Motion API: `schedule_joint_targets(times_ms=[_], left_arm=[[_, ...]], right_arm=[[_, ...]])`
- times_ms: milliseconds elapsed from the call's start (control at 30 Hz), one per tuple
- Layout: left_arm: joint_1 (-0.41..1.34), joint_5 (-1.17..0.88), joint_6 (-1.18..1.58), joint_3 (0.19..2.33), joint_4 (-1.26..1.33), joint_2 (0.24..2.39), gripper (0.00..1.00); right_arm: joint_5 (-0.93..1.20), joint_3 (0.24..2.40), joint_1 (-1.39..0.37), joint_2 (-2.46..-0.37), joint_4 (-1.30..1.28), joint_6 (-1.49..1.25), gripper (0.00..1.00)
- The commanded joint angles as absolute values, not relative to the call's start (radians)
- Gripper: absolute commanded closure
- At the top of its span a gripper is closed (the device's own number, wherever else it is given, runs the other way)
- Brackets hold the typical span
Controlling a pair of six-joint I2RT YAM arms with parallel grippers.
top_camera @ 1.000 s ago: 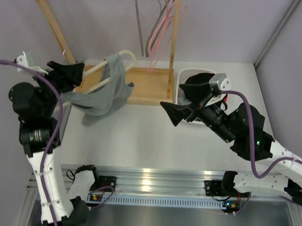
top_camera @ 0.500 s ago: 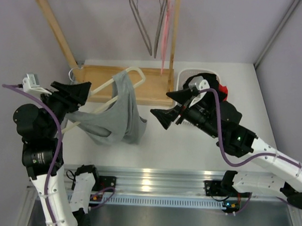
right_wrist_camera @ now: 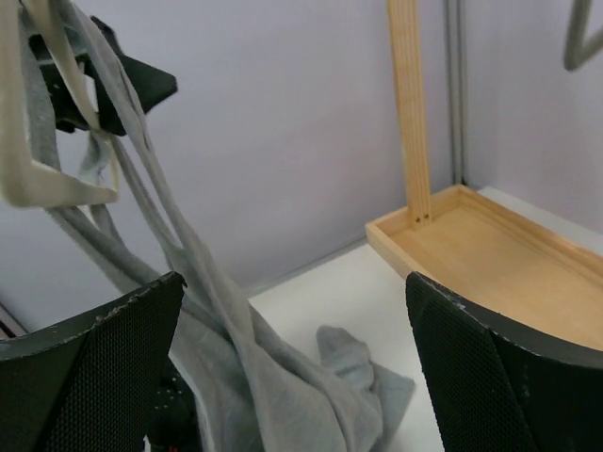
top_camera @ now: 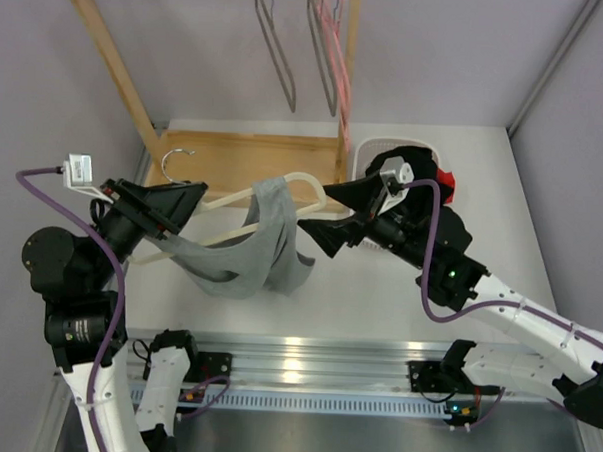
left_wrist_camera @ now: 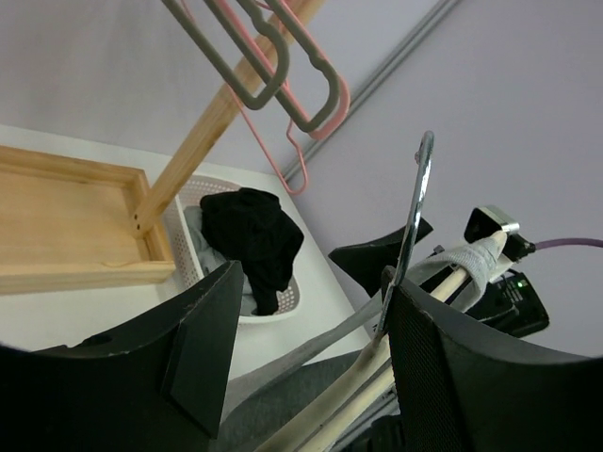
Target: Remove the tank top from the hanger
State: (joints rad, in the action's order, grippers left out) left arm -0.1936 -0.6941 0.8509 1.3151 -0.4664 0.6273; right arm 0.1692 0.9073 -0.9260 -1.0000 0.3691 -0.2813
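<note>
The grey tank top (top_camera: pixel 248 264) hangs on a cream hanger (top_camera: pixel 229 199) that is held in the air, its metal hook (top_camera: pixel 174 158) pointing toward the rack. My left gripper (top_camera: pixel 174 212) is shut on the hanger near its neck. In the left wrist view the hanger (left_wrist_camera: pixel 344 403) lies against the right finger (left_wrist_camera: pixel 452 377), and the hook (left_wrist_camera: pixel 415 212) rises beside it. My right gripper (top_camera: pixel 324 215) stands open just right of the hanger's far end. In the right wrist view the tank top (right_wrist_camera: pixel 236 377) drapes past the left finger (right_wrist_camera: pixel 89 372), with nothing gripped.
The wooden rack's tray base (top_camera: pixel 234 158) lies behind the hanger, and bare hangers (top_camera: pixel 324 47) hang from its rail. A white basket (top_camera: pixel 370 149) with dark and red clothes stands behind the right arm. The tank top's hem rests on the table (top_camera: pixel 379 289).
My left gripper has carried the hanger and tank top away from the rack, toward the near middle of the table. My right gripper has moved left, close to the hanger's end.
</note>
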Motion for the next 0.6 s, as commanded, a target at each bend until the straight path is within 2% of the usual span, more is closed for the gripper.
schedule_joint_targets(times_ms=[0,267,567], left_arm=[[-0.19,-0.79,0.914,1.315,-0.361,0.655,1.0],[-0.19,-0.83,0.897,1.312,-0.362,0.693,1.0],[-0.19,-0.821,0.871,1.287,-0.362,0.715,1.0]], right_arm=[[0.294,0.925,-0.905,-1.029,0.623,-0.363,0.01],[0.419,0.988,-0.904,-1.138,0.799,-0.53,0.01],[0.449,1.028,-0.913,-1.18,0.818,-0.581,0.0]])
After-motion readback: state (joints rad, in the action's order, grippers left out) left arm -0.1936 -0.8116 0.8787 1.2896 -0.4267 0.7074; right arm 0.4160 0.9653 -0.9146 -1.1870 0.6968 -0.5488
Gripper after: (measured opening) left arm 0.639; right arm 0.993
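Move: The grey tank top's strap, draped over the free end of the hanger my left hand holds, is about 7 cm left of my right hand, 4 cm back and 6 cm higher. The bare hanger end sits roughly 4 cm back, 1 cm left and 7 cm above that hand. The basket lies some 22 cm ahead, 18 cm right and 35 cm below it. From my left hand the strap is about 4 cm ahead, 14 cm right and nearly level. I bring my open right hand about 5 cm left and up, drawing back a little, towards the strap, swinging it some 20 degrees counter-clockwise and rolling it slightly so the spread fingers come round to the hanger end. My left hand keeps its grip by the hook and eases the hanger a couple of centimetres forward and down, slightly right, turning a little clockwise. ##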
